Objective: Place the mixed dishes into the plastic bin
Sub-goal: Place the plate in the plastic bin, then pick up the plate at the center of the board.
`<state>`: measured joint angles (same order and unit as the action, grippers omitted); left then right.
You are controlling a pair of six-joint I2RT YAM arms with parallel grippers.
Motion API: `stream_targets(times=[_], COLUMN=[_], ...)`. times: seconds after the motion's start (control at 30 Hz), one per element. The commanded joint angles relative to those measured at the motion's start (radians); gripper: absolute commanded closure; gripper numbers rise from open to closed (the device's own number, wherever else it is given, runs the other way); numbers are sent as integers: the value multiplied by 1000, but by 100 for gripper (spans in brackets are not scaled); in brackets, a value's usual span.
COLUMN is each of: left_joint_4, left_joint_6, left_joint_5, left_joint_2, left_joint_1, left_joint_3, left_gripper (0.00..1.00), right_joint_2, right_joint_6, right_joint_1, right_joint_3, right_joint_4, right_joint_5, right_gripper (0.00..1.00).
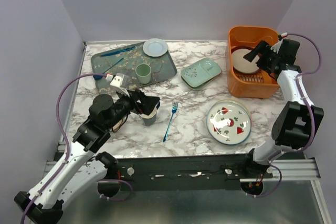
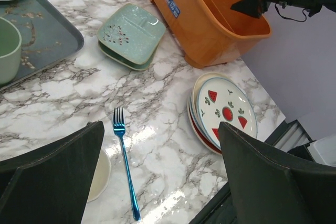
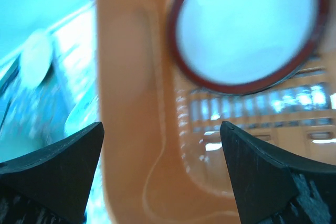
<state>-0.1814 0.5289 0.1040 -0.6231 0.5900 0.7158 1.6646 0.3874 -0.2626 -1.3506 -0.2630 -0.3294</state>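
The orange plastic bin (image 1: 253,86) stands at the back right with a red-rimmed plate (image 1: 243,60) leaning inside it. My right gripper (image 1: 261,56) hovers open over the bin's rim (image 3: 131,103), empty, facing that plate (image 3: 247,30). A stack of plates topped by a white one with red marks (image 1: 228,121) lies at the front right. A pale-green divided dish (image 1: 201,73) sits mid-table. My left gripper (image 1: 152,104) is open and empty above a dark mug (image 1: 149,118); the mug's pale inside (image 2: 98,174) shows beside the left finger.
A dark floral tray (image 1: 163,69) at the back left holds a green cup (image 1: 143,73), a small pale plate (image 1: 155,47) and blue utensils. A blue fork (image 1: 169,121) lies on the marble between the mug and the plate stack. Purple walls enclose the table.
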Motion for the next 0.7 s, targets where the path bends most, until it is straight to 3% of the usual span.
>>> stream_targets(times=[0.0, 0.27, 0.43, 0.67], left_joint_4=[3, 40, 53, 88], left_joint_6=[19, 48, 39, 23], left_joint_5=[66, 66, -22, -96], left_joint_2=[-39, -115, -185, -323], left_joint_1=[-4, 42, 158, 278], left_joint_3=[40, 50, 73, 111], left_gripper=[2, 3, 3, 3], right_joint_2=[-162, -321, -397, -519], right_joint_6=[-174, -249, -303, -378], right_joint_1=[5, 5, 5, 5], right_joint_3=[135, 266, 326, 395], right_joint_4=[116, 139, 139, 84], right_joint_5=[-372, -612, -775, -867], right_gripper=[0, 0, 0, 0])
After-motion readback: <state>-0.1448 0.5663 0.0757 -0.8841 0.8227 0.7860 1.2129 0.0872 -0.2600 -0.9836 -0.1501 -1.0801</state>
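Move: The strawberry plate, topping its stack, lies about 22 cm back and 12 cm to the left of the right hand, 16 cm below. The bin's middle is some 6 cm ahead of that hand and 13 cm below; the divided tray sits 4 cm ahead, 22 cm left. From the left hand the plate is about 33 cm right, 2 cm ahead and 26 cm down; the fork is 7 cm right and 3 cm ahead, the mug 5 cm ahead, 2 cm left. Open right hand leaves the bin, back-left and rising, turning counter-clockwise towards the plate; left closes in 8 cm rightward. ##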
